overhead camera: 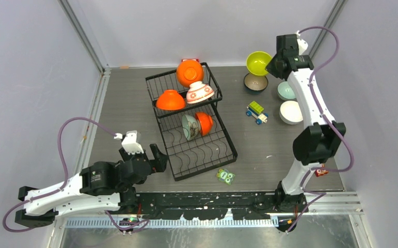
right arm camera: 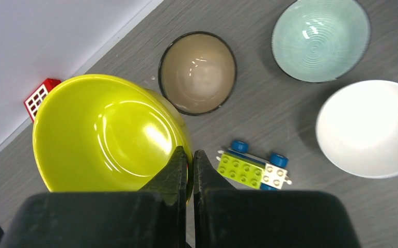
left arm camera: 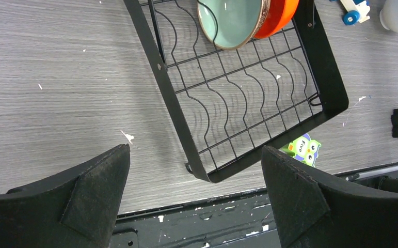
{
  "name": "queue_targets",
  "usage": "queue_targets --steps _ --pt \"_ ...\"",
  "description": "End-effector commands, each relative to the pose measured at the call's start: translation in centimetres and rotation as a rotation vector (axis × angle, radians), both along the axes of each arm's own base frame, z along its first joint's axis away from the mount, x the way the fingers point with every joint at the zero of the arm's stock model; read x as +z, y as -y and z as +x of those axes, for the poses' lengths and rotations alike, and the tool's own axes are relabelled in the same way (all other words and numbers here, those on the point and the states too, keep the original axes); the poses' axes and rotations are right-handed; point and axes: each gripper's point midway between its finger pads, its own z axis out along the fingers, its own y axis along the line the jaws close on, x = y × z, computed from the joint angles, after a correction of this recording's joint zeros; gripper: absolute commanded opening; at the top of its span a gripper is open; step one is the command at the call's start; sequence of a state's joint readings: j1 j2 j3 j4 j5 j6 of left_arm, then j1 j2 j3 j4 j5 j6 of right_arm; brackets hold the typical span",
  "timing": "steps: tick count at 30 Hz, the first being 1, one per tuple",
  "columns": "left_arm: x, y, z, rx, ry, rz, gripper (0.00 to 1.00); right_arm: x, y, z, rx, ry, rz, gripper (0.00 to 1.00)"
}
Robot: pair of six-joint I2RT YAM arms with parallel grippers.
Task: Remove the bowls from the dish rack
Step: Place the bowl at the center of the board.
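Observation:
The black wire dish rack (overhead camera: 207, 155) lies mid-table. It holds two orange bowls (overhead camera: 189, 72) (overhead camera: 170, 99), a white bowl with red flowers (overhead camera: 200, 92), and a mint bowl (overhead camera: 189, 127) leaning on another orange bowl (overhead camera: 204, 123). My right gripper (right arm camera: 189, 155) is shut on the rim of a lime green bowl (right arm camera: 104, 135), held above the far right of the table. Below it sit a dark brown bowl (right arm camera: 197, 72), a teal bowl (right arm camera: 320, 39) and a white bowl (right arm camera: 369, 128). My left gripper (left arm camera: 194, 155) stands open near the rack's front left corner (left arm camera: 202, 173), holding nothing.
A toy block car (overhead camera: 256, 112) lies between the rack and the bowls on the table. A green owl tile (overhead camera: 225, 176) sits by the rack's front right corner. A small red gridded block (right arm camera: 37, 97) is against the back wall, and a small red toy (overhead camera: 319, 172) lies at the right arm's base.

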State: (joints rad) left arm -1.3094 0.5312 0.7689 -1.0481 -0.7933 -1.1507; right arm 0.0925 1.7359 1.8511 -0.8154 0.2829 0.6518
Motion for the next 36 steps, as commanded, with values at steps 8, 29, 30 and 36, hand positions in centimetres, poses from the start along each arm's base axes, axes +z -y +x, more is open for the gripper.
queue_targets --steps 8,29,30,36 --pt "-1.1 -0.1 0.4 0.056 -0.005 -0.005 1.0 -1.9 -6.6 6.8 0.1 0.041 0.038 0.01" --pt "-2.4 0.0 0.7 0.074 -0.005 0.034 1.0 -12.2 -12.4 8.8 0.179 -0.115 0.05 0.01" --pt "-2.4 0.2 0.7 0.073 -0.004 0.032 1.0 -12.6 -12.5 8.8 0.178 -0.122 0.048 0.01" --pt "-2.4 0.6 0.7 0.068 -0.009 0.032 1.0 -14.1 -12.4 9.1 0.165 -0.135 0.014 0.01"
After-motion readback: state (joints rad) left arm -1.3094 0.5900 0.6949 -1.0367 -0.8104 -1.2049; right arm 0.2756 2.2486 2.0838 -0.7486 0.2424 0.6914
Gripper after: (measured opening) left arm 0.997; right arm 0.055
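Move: The right hand holds the yellow bowl by its rim, and the empty spot of board it is bound for lies some 10 cm ahead, 16 cm to the left and 20 cm below. The brown bowl stands about 10 cm ahead, 3 cm left; the toy car about 5 cm back, 4 cm left; the mint bowl about 4 cm ahead, 13 cm right; all about 20 cm down. From the left hand the spot is roughly 43 cm ahead, 30 cm right, 11 cm lower. The right hand keeps its pinch on the yellow bowl's rim and brings it down about 15 cm while swinging some 12 cm left and 8 cm forward, past the brown bowl towards the bare board between it and the rack, the fingers tipping down and turning counter-clockwise some 10 degrees each. Most of the forward and leftward travel comes first and the end is nearly straight down, while the empty left hand, wide open beside the rack's near corner, sinks about 3 cm. ##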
